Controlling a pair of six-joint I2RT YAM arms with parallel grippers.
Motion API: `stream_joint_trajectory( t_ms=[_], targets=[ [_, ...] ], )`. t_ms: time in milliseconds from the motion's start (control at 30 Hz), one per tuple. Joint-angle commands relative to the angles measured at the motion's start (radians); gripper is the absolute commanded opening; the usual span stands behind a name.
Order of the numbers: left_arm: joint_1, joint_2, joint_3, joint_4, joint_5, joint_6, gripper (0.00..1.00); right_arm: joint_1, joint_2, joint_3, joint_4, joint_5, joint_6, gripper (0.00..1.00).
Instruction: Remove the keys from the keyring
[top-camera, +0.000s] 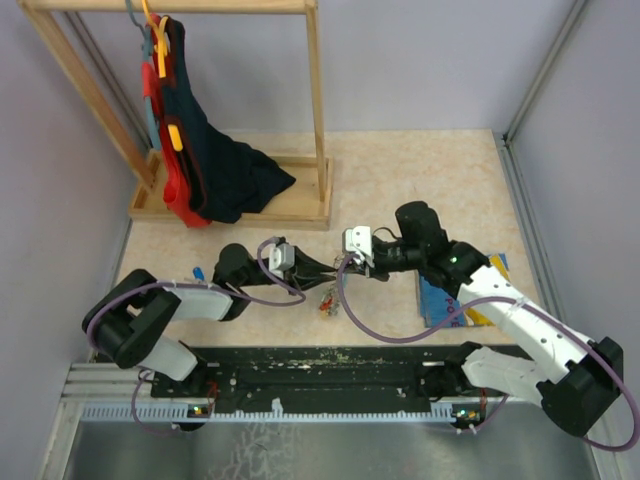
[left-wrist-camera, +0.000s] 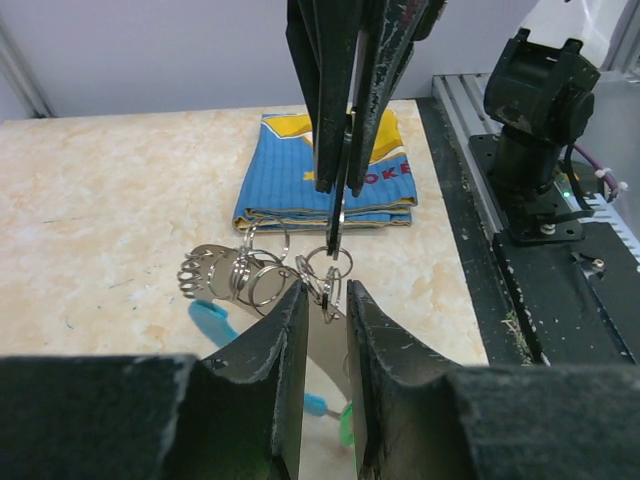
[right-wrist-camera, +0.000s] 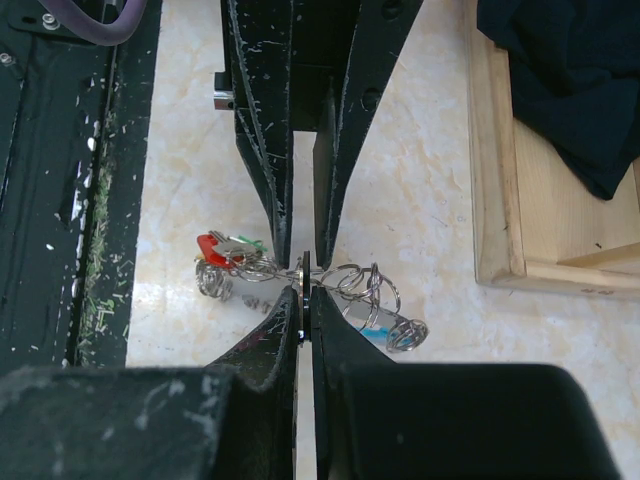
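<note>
Both grippers meet over the middle of the table. My right gripper (top-camera: 343, 262) (right-wrist-camera: 304, 292) is shut on a thin upright ring of the keyring (right-wrist-camera: 365, 285), which hangs well above the table. The left gripper (top-camera: 328, 270) (left-wrist-camera: 326, 290) faces it, jaws a narrow gap apart around a cluster of small silvery rings (left-wrist-camera: 325, 275) without clearly pinching them. The keys (top-camera: 327, 301) dangle below, with a red head (right-wrist-camera: 210, 246) and a green one on one side. A blue head (left-wrist-camera: 212, 318) shows on the other side, by the strap with its light-blue patch (right-wrist-camera: 380, 325).
A folded blue cloth lies to the right, under the right arm. A wooden clothes rack (top-camera: 315, 120) with dark and red garments (top-camera: 215, 170) stands at the back left, its base (right-wrist-camera: 500, 200) near the grippers. The black mounting rail (top-camera: 320, 365) runs along the near edge.
</note>
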Motion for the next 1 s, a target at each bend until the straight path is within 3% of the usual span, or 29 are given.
stream_joint_trajectory(
  t_ms=[0,533,633,733,967],
  targets=[
    [-0.006,0.006,0.027,-0.021,0.006,0.027,0.27,-0.010,-0.004,0.062,0.071,-0.049,0.006,0.00],
    [-0.007,0.018,0.044,-0.045,0.030,0.024,0.21,-0.010,-0.003,0.061,0.071,-0.050,0.008,0.00],
    [-0.006,0.018,0.050,-0.058,0.037,0.030,0.14,-0.009,-0.003,0.062,0.070,-0.050,0.009,0.00],
    [-0.007,0.012,0.051,-0.086,0.032,0.050,0.01,-0.010,-0.004,0.061,0.069,-0.047,0.007,0.00],
    [-0.006,-0.043,0.012,-0.068,-0.043,0.045,0.00,-0.033,-0.019,0.054,0.051,-0.009,-0.028,0.00]
  ],
)
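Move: The small wire ring of the keyring sits almost between the left fingertips, about 1 cm to their right and 1 cm below. The keyring's red key tag hangs some 7 cm back and 6 cm lower; the blue-yellow cloth lies roughly 30 cm right, 5 cm back, on the table. From the right fingertips, which already hold a thin key, that ring is about 2 cm left and 3 cm below, neither ahead nor back. The left fingertips shut on the small wire ring just beneath the key that the right gripper holds, narrowing slowly while the left hand eases down not quite 1 cm, then snapping fully closed. The left hand keeps pointing to the right, with hardly any wrist turn. The right hand stays in place and keeps its pinch on the key. ##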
